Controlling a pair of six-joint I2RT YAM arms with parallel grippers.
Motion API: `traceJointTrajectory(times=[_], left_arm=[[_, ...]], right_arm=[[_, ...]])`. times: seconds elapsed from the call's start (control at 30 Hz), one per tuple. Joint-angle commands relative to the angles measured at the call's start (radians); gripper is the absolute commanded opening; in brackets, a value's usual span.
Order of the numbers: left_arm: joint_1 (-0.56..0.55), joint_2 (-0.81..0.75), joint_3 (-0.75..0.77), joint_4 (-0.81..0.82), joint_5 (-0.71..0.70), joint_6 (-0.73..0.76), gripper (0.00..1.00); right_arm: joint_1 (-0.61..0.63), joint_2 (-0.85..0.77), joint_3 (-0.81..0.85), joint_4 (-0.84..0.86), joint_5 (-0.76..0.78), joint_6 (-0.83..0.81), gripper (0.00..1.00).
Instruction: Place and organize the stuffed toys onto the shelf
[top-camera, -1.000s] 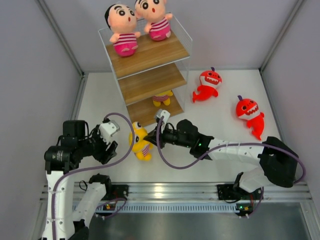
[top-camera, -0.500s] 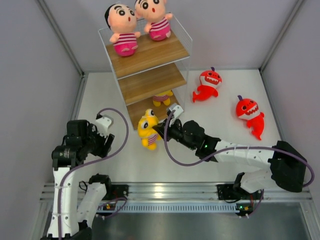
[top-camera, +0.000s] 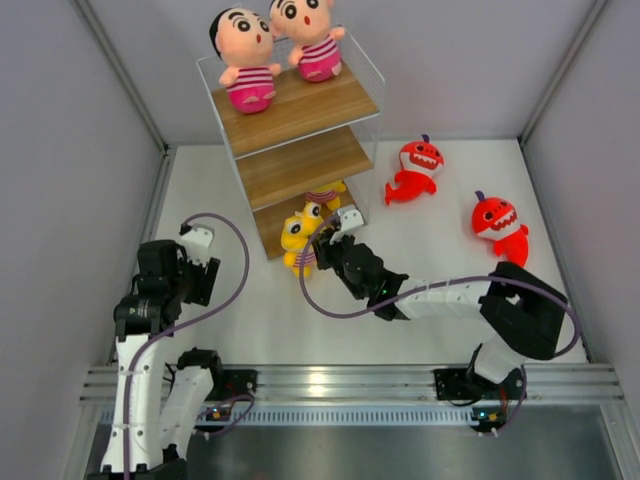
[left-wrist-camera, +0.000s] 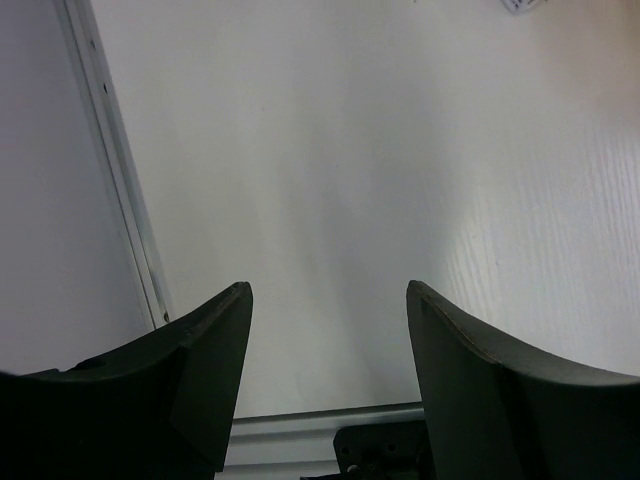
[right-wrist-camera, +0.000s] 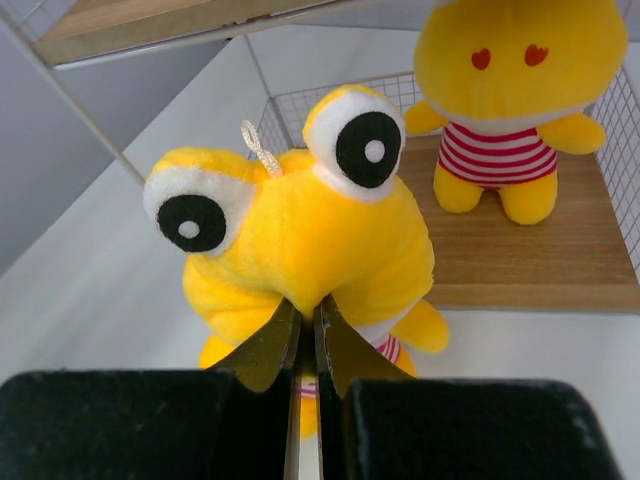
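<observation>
My right gripper (top-camera: 318, 243) (right-wrist-camera: 307, 305) is shut on a yellow doll (top-camera: 295, 238) (right-wrist-camera: 300, 235) with big eyes and holds it just in front of the shelf's (top-camera: 305, 160) bottom board. A second yellow doll (top-camera: 326, 196) (right-wrist-camera: 515, 100) in a striped shirt sits on that bottom board. Two boy dolls (top-camera: 248, 58) (top-camera: 312, 38) in pink stripes sit on the top board. Two red sharks (top-camera: 414, 168) (top-camera: 499, 230) lie on the table to the right. My left gripper (left-wrist-camera: 328, 300) is open and empty over the bare table at the left.
Grey walls close in the table on the left, right and back. A metal rail (top-camera: 330, 385) runs along the near edge. The shelf's middle board (top-camera: 300, 165) holds nothing. The shelf's wire mesh side (right-wrist-camera: 300, 110) stands close behind the held doll.
My right gripper has carried the yellow doll back through the air to the front of the shelf's bottom tier. My left arm has drawn back to the left.
</observation>
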Motion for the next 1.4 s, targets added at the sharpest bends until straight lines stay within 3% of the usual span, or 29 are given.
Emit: traceJointTrajectory(times=[0.0,0.43,0.7,1.03,1.23,1.37], left_arm=[[0.012,-0.003,-0.009,0.077,-0.052,-0.031,0.69],[0.010,0.014,-0.033,0.097,-0.035,-0.019,0.69],[0.004,0.026,-0.061,0.118,-0.052,-0.021,0.69],[0.002,0.035,-0.058,0.118,-0.045,-0.016,0.68],[0.002,0.037,-0.058,0.118,-0.041,-0.016,0.68],[-0.004,0.040,-0.059,0.118,-0.035,-0.013,0.68]], right_arm=[[0.010,0.078,0.089,0.176,0.096,0.016,0.00],[0.013,0.339,0.283,0.286,0.160,-0.051,0.00],[0.011,0.494,0.447,0.266,0.157,-0.079,0.00],[-0.021,0.580,0.595,0.164,0.128,-0.036,0.00],[-0.021,0.607,0.652,0.082,0.215,0.014,0.00],[-0.023,0.627,0.668,0.113,0.229,-0.027,0.00]])
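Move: The right hand already pinches the yellow toy by its head and takes it to the left part of the bottom shelf, about 12 cm ahead, 12 cm left and 7 below. The seated yellow toy is some 14 cm ahead, 2 right and 4 below; the middle board's centre lies about 16 ahead, 4 left and 8 above. From the left hand, that shelf spot is roughly 20 cm ahead, 14 right and 5 below. The right hand carries the pinched yellow toy about 10 cm forward and 10 cm left, under the middle board. ##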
